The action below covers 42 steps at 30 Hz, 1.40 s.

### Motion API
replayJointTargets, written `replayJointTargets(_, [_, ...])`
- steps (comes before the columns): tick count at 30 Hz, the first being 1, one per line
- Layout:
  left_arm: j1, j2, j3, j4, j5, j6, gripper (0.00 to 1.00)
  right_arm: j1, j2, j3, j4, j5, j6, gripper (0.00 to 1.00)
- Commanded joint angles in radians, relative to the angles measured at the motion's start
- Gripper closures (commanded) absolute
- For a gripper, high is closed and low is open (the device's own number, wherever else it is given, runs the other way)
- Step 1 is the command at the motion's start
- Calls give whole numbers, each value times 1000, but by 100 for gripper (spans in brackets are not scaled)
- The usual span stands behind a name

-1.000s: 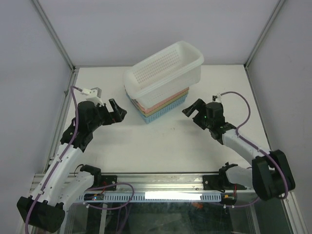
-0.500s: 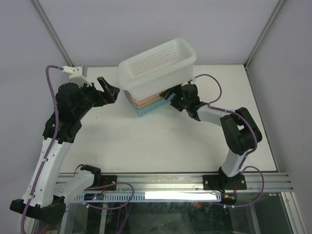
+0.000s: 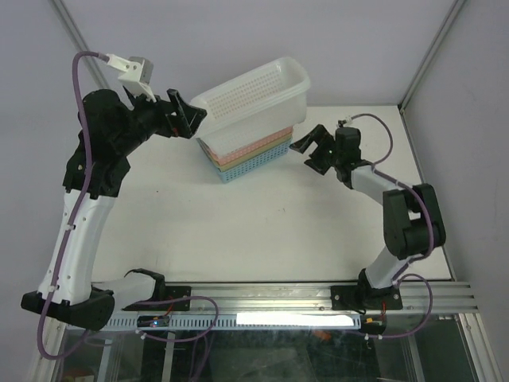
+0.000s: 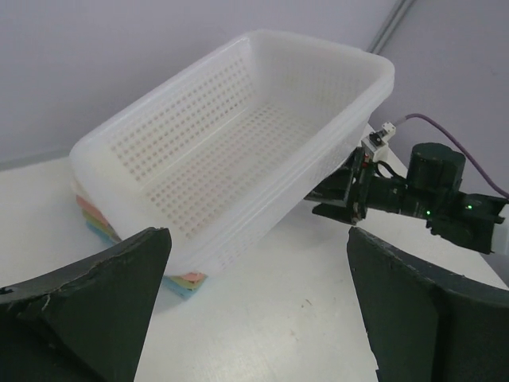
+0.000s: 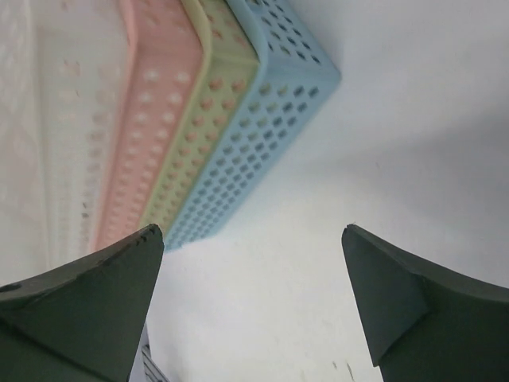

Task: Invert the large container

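Observation:
The large container (image 3: 253, 102), a white perforated basket, rests open side up and tilted on a stack of smaller coloured baskets (image 3: 248, 157). My left gripper (image 3: 184, 118) is raised at the container's left end and stands open. In the left wrist view the container (image 4: 238, 143) lies ahead of the left gripper (image 4: 258, 306), with nothing between the fingers. My right gripper (image 3: 312, 149) is open just right of the stack, low over the table. Its view shows the right gripper (image 5: 250, 294) with bare table in the gap, and the container's wall (image 5: 48, 119) at far left.
The stack holds a pink basket (image 5: 151, 119), a green one (image 5: 203, 135) and a blue one (image 5: 262, 127) at the bottom. Aluminium frame posts (image 3: 417, 76) and grey walls bound the white table (image 3: 262, 231). The right arm (image 4: 433, 191) shows behind the container in the left wrist view.
The left arm rose and swung in to the container's left end. The right gripper drew back rightward from the container's right end. The container shifted slightly left with its stack.

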Motion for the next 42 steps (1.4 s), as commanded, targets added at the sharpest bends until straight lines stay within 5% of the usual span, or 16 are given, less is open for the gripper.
replayJointTargets(1, [-2, 107, 129, 19, 139, 111, 1, 8, -245, -126, -125, -24, -169, 1])
replayJointTargets(13, [-44, 461, 487, -85, 386, 260, 1, 8, -749, -434, -279, 161, -190, 1])
replayJointTargets(21, [-52, 535, 490, -129, 419, 327, 1, 8, -870, -506, -178, 181, -120, 1])
replayJointTargets(24, [-52, 547, 492, -130, 437, 312, 1, 28, -803, -537, 27, 174, -61, 1])
replayJointTargets(29, [-52, 542, 480, -133, 433, 286, 1, 99, -491, -327, 55, 243, 4, 6])
replayJointTargets(32, [-52, 540, 473, -132, 429, 273, 1, 106, -315, -273, 208, 238, 126, 16])
replayJointTargets(36, [-51, 540, 455, -139, 409, 265, 1, 105, -102, -178, 321, 238, 126, 16])
replayJointTargets(37, [-50, 539, 448, -140, 407, 263, 1, 105, -52, -134, 316, 227, 249, 43])
replayJointTargets(42, [-50, 525, 376, -127, 449, 227, 1, 109, 164, 74, 290, 163, 262, 60])
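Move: The large container sits tilted on the coloured basket stack, its middle about 22 cm ahead of the left hand, 13 cm to its right and 20 cm below. From the right hand, the stack's middle lies roughly 10 cm ahead, 14 cm to the left and 5 cm lower; the container is about 12 cm ahead, 15 cm to the left and some 6 cm higher. Rightward and forward goes the left hand, wide open, about 12 cm in all towards the large container's near long rim, turning some 30 degrees clockwise, then sinking a few centimetres. The right hand backs about 15 cm away, drifting right and rising slightly, then swings forward, left and down towards the stack's near right corner, fingers closing to under half open; contact there can't be made out. ##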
